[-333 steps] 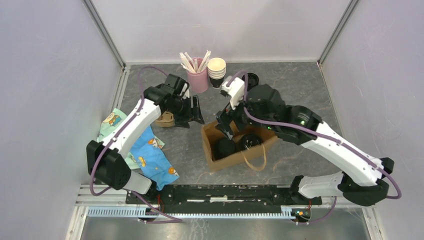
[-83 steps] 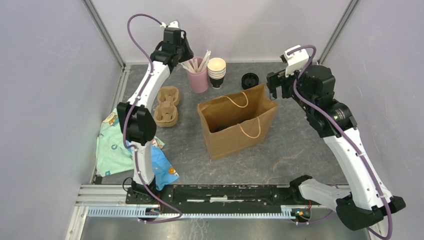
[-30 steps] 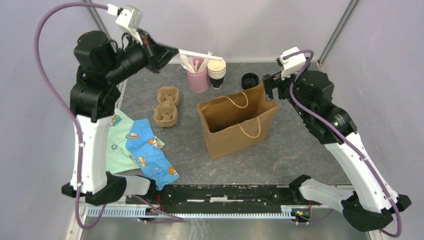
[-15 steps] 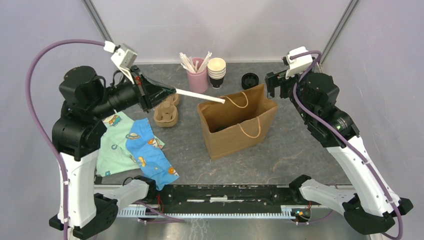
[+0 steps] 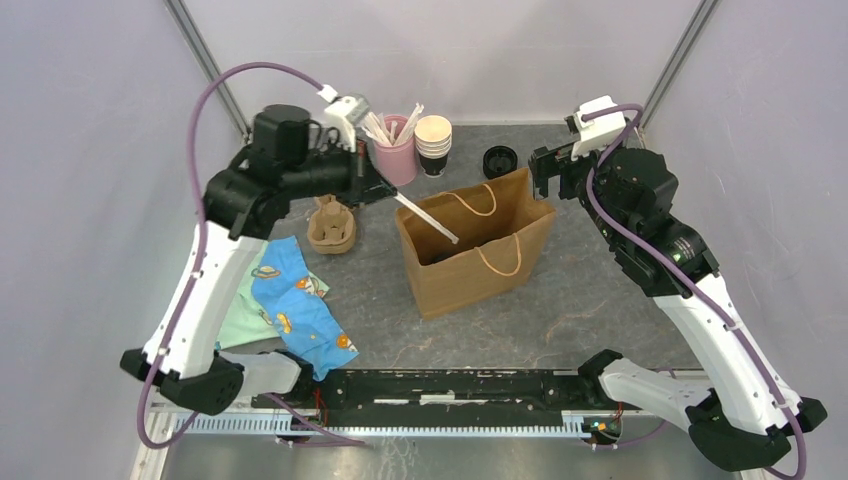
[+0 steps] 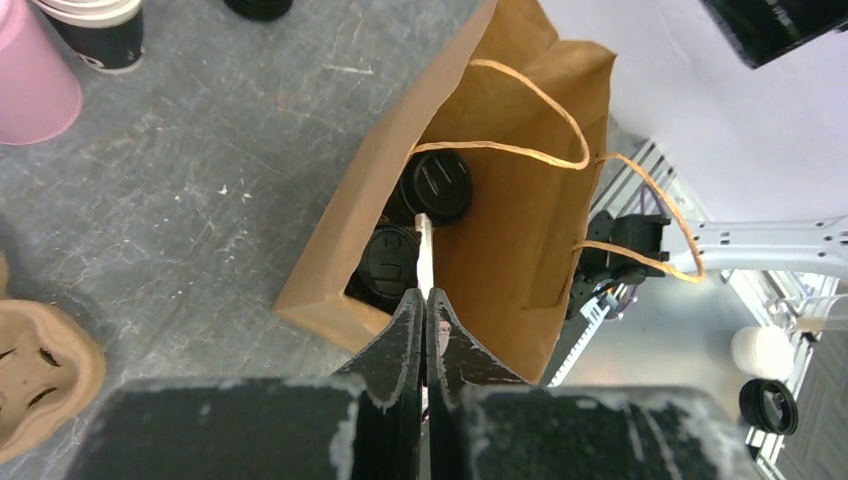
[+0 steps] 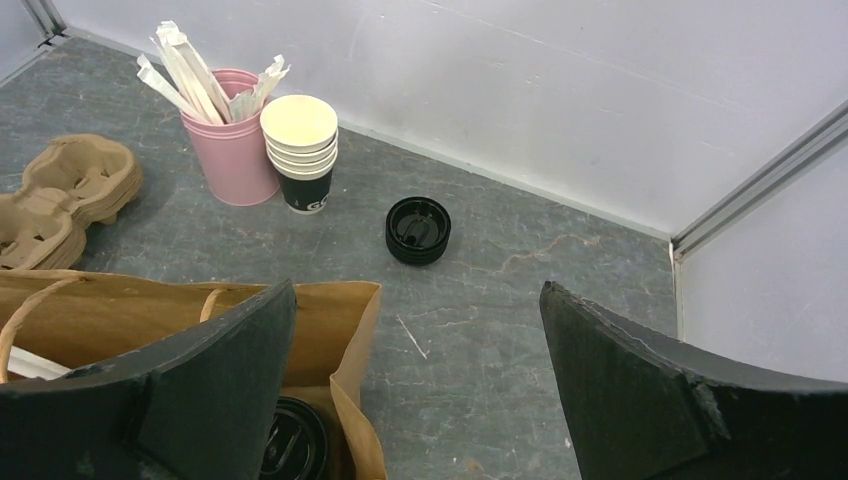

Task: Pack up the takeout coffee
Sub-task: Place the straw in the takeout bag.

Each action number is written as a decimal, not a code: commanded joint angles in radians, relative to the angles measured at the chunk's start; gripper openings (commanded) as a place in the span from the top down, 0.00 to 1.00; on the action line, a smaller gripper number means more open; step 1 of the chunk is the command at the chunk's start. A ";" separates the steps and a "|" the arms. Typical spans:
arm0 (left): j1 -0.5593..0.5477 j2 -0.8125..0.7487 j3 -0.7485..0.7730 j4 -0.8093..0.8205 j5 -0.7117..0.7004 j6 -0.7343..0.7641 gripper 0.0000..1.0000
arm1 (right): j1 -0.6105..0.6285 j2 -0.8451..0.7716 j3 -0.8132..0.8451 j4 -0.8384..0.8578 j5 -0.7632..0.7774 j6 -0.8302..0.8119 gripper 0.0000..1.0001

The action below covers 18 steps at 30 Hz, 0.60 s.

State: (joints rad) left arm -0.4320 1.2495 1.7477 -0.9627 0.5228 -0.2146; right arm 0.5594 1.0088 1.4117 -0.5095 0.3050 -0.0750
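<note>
The brown paper bag point(image 5: 480, 270) stands open in the middle of the table. Two takeout coffee cups with black lids point(image 6: 438, 185) point(image 6: 390, 262) stand inside it; one lid point(image 7: 295, 440) also shows in the right wrist view. My left gripper point(image 5: 385, 190) point(image 6: 425, 295) is shut on a white wrapped straw point(image 5: 430, 220) point(image 6: 424, 250), held just left of the bag's mouth. The straw slants down into the bag, over the cups. My right gripper point(image 5: 545, 175) point(image 7: 417, 290) hangs open and holds nothing, at the bag's back right corner point(image 7: 340, 330).
At the back stand a pink cup of wrapped straws point(image 5: 397, 160), a stack of lidless cups point(image 5: 433, 145) and a stack of black lids point(image 5: 499, 160). A cardboard cup carrier point(image 5: 330, 225) lies left of the bag, and patterned cloths point(image 5: 290, 300) lie at the front left.
My left arm has swung the straw from above the pink cup over to the bag and tipped its end down into the mouth. The right arm has drawn back from over the bag.
</note>
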 commanded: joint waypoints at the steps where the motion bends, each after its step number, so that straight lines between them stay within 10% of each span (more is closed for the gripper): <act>1: -0.112 0.046 0.027 0.086 -0.187 0.089 0.98 | 0.004 -0.020 -0.005 0.016 0.003 0.013 0.02; 18: -0.318 0.181 -0.017 0.220 -0.423 0.149 0.98 | 0.003 -0.036 -0.032 0.013 0.017 0.011 0.02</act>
State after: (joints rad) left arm -0.7170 1.3930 1.7302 -0.7963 0.1555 -0.1352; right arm 0.5594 0.9863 1.3869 -0.5110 0.3149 -0.0750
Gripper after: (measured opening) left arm 0.040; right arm 0.982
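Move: The left hand holds the straw, its free end already over the takeout bag; the bag's middle lies about 16 cm to the right, 5 cm ahead and 25 cm below. The pink straw cup stands 30 cm ahead and 2 cm left, the paper cups 32 cm ahead and 6 cm right, both some 33 cm below. From the right hand, the bag is 12 cm left, 2 cm back and 27 cm below. The left hand, still pinching the straw, sweeps about 7 cm right towards the bag, easing forward and down. ##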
